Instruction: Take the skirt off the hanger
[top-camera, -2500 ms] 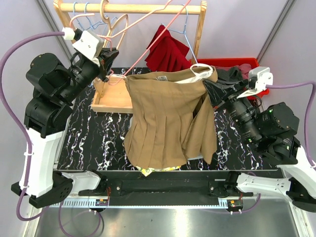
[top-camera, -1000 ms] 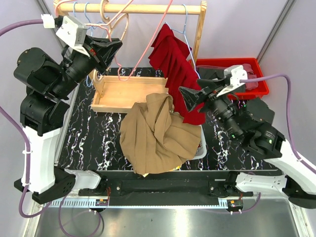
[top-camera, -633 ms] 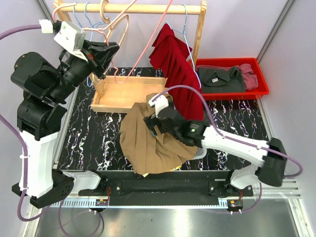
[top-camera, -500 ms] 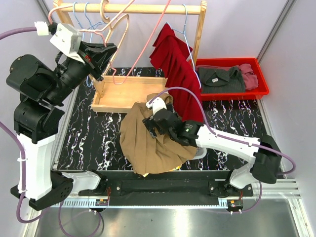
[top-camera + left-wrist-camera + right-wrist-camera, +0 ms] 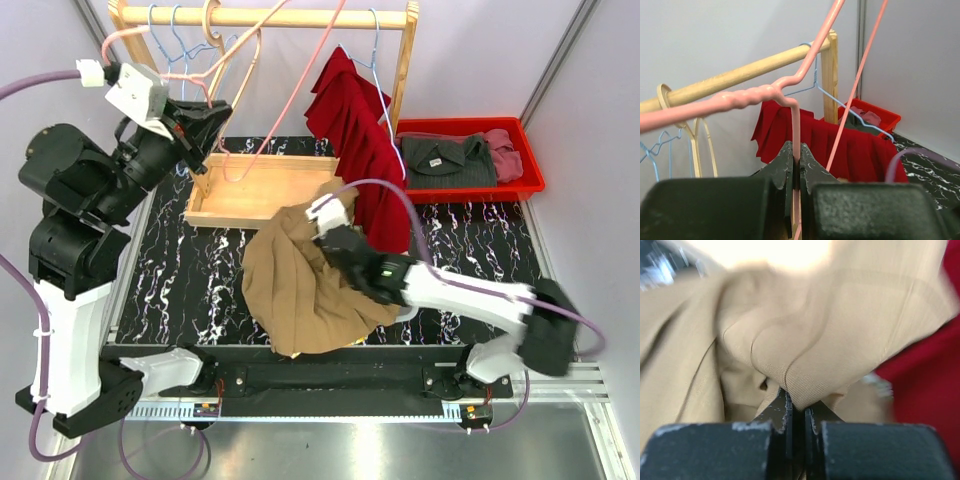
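Observation:
The tan skirt lies in a crumpled heap at the table's front middle, off the hanger. The pink wire hanger is bare and slants up toward the wooden rail. My left gripper is shut on the hanger's wire, which runs between its closed jaws in the left wrist view. My right gripper reaches across to the top of the heap. In the right wrist view it is shut on a fold of the tan skirt.
A wooden rail with several hangers spans the back. A red skirt hangs on a blue hanger at its right. A wooden tray sits behind the heap. A red bin of clothes stands at back right.
The skirt, which hung spread from the hanger, has dropped into a heap on the table. My right arm has swung left over it and closed on its top. The hanger stays raised.

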{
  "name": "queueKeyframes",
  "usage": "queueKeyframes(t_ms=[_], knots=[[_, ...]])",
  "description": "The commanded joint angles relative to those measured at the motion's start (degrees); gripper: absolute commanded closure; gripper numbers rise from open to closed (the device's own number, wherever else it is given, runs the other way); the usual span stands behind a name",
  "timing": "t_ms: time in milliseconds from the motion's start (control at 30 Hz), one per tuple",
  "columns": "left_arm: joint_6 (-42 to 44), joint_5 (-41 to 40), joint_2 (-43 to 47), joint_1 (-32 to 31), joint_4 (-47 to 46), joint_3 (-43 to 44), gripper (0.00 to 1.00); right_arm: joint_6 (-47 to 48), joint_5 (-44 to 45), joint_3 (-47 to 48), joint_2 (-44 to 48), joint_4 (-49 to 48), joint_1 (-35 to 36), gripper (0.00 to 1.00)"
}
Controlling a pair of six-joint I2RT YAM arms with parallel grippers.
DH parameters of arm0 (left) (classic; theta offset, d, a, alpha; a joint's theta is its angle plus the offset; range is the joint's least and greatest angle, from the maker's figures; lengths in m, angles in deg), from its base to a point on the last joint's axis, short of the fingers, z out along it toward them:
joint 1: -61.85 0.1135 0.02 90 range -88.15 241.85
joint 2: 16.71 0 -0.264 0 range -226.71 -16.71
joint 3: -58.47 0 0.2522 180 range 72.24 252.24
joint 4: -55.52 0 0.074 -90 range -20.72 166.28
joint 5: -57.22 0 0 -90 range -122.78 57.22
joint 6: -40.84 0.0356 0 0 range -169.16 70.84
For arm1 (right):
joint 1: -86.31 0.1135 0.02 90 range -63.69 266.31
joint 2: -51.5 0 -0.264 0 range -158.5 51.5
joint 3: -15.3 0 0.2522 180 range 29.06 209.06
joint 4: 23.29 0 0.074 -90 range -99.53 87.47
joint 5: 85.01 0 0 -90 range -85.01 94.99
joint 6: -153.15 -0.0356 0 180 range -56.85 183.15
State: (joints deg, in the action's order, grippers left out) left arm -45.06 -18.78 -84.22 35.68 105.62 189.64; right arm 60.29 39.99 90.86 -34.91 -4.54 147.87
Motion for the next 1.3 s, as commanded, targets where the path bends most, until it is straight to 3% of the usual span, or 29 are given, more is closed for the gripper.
queueKeyframes(t_ms=[0,133,300,667,867,1267], knots=[[1.26,-4.85,2.98,0.25,-1.27,-5.68,1.0,8.2,2.09,3.05,23.43,-9.84,-0.04,1.0],[3.54,-7.92,5.71,0.16,3.55,-11.58,1.0,8.92,-4.66,11.83,30.33,1.22,-0.04,1.0],[6.01,-12.15,2.9,0.16,22.27,-8.33,1.0,8.04,-6.35,12.82,33.67,10.11,-0.12,1.0],[6.62,-15.76,5.37,0.16,29.4,-7.46,1.0,8.92,-8.1,13.96,32.63,8.98,-0.04,1.0],[6.98,-18.04,2.21,0.16,33.0,-2.97,1.0,4.53,-15.48,13.17,27.53,8.37,0.49,0.99],[4.43,-23.57,-1.75,0.16,38.28,-2.35,1.0,-6.63,-24.19,-2.72,14.97,0.9,4.01,0.98]])
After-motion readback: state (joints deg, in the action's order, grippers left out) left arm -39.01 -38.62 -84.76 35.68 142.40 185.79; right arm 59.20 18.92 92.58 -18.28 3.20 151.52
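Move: Below the right hand, about 3 cm nearer, 5 cm right and 12 cm down, lies the middle of the basket, the brown skirt still pinched above it. From that hand the red skirt hangs some 14 cm ahead, 10 cm right and 12 cm higher; the rack's wooden tray is roughly 20 cm ahead, 11 cm left and 15 cm lower. The left hand holds the empty pink hanger; the rack bar's left end is about 27 cm ahead, 6 cm left, nearly level. Whipping the pinched brown skirt up about 30 cm, the right hand also draws back and to the right, tipping its fingers up, then sinks back over the basket while swinging left, ending some 9 cm above where it began and 8 cm nearer the base. Meanwhile the left hand lowers the pink hanger about 18 cm, drifting left and tipping down some 30 degrees, its grip kept. ##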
